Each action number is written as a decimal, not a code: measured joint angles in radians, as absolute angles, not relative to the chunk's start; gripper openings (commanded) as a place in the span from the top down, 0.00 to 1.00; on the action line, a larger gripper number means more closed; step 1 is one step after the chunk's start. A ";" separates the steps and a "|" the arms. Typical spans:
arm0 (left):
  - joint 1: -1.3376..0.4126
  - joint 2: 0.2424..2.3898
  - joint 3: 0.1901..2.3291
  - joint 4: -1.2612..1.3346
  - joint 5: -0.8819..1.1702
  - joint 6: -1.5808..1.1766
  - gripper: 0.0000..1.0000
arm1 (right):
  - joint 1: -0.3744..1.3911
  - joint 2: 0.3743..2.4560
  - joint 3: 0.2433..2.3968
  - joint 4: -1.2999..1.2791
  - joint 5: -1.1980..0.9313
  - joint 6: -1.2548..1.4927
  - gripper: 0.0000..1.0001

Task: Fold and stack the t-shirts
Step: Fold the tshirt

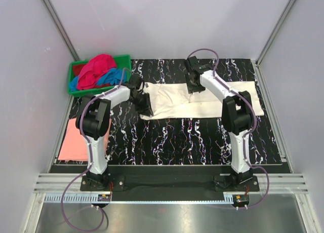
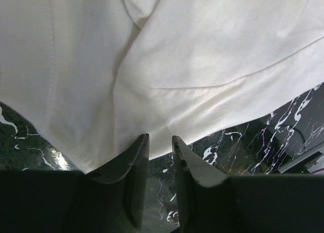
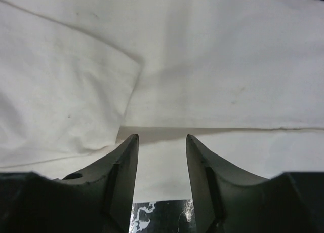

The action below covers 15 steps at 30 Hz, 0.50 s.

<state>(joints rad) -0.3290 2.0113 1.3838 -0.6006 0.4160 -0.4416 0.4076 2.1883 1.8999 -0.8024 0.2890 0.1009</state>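
A large cream t-shirt point(image 1: 212, 99) lies as a long folded strip across the far half of the table. My left gripper point(image 1: 147, 107) is at its left end. In the left wrist view its jaws point(image 2: 160, 137) stand a narrow gap apart with nothing between them, the tips at the hem of the cream cloth point(image 2: 202, 55). My right gripper point(image 1: 194, 86) is at the shirt's far edge, open and empty point(image 3: 162, 136), just above the cream cloth point(image 3: 228, 66). A folded salmon-pink t-shirt point(image 1: 76, 139) lies flat at the left. Magenta-red point(image 1: 96, 70) and blue point(image 1: 109, 77) t-shirts are bunched in the crate.
A green plastic crate point(image 1: 81, 92) stands at the far left corner. The black marbled mat point(image 1: 177, 142) covers the table. Pale walls close in the left, back and right sides.
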 measured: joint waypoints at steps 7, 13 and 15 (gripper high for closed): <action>-0.356 1.977 1.392 -0.615 0.385 -0.441 0.54 | 0.316 2.160 1.849 -0.799 0.167 0.113 0.36; -0.388 1.872 1.398 -0.610 0.327 -0.445 0.49 | 0.259 2.163 1.843 -0.809 0.129 0.103 0.22; -0.399 1.876 1.418 -0.605 0.314 -0.454 0.51 | 0.242 2.170 1.845 -0.815 0.108 0.114 0.22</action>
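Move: The t-shirt's right end lies some 24 cm to the right of the right hand, about 3 cm nearer the base and 6 cm below it; the folded-over part's free edge is about 3 cm to its left, level fore and aft. For the left hand, the shirt's near left corner is about 2 cm left, 2 cm back and 1 cm below, the green bin roughly 17 cm left and 17 cm ahead, a little higher, and the salmon cloth 23 cm left and 11 cm back. Empty and clear of the cloth, the right hand travels about 5 cm to the right over the t-shirt, away from the folded-over edge and towards the shirt's right end, sinking slightly, its fingers spreading from half to over three-quarters open and tipping some 10 degrees towards vertical. The left hand, low at the near left corner, comes away from the cloth and rises nearly 6 cm with a slight drift right, slowly at first and then faster, its fingers opening to about half while the fingertips swing some 10 degrees forward. ##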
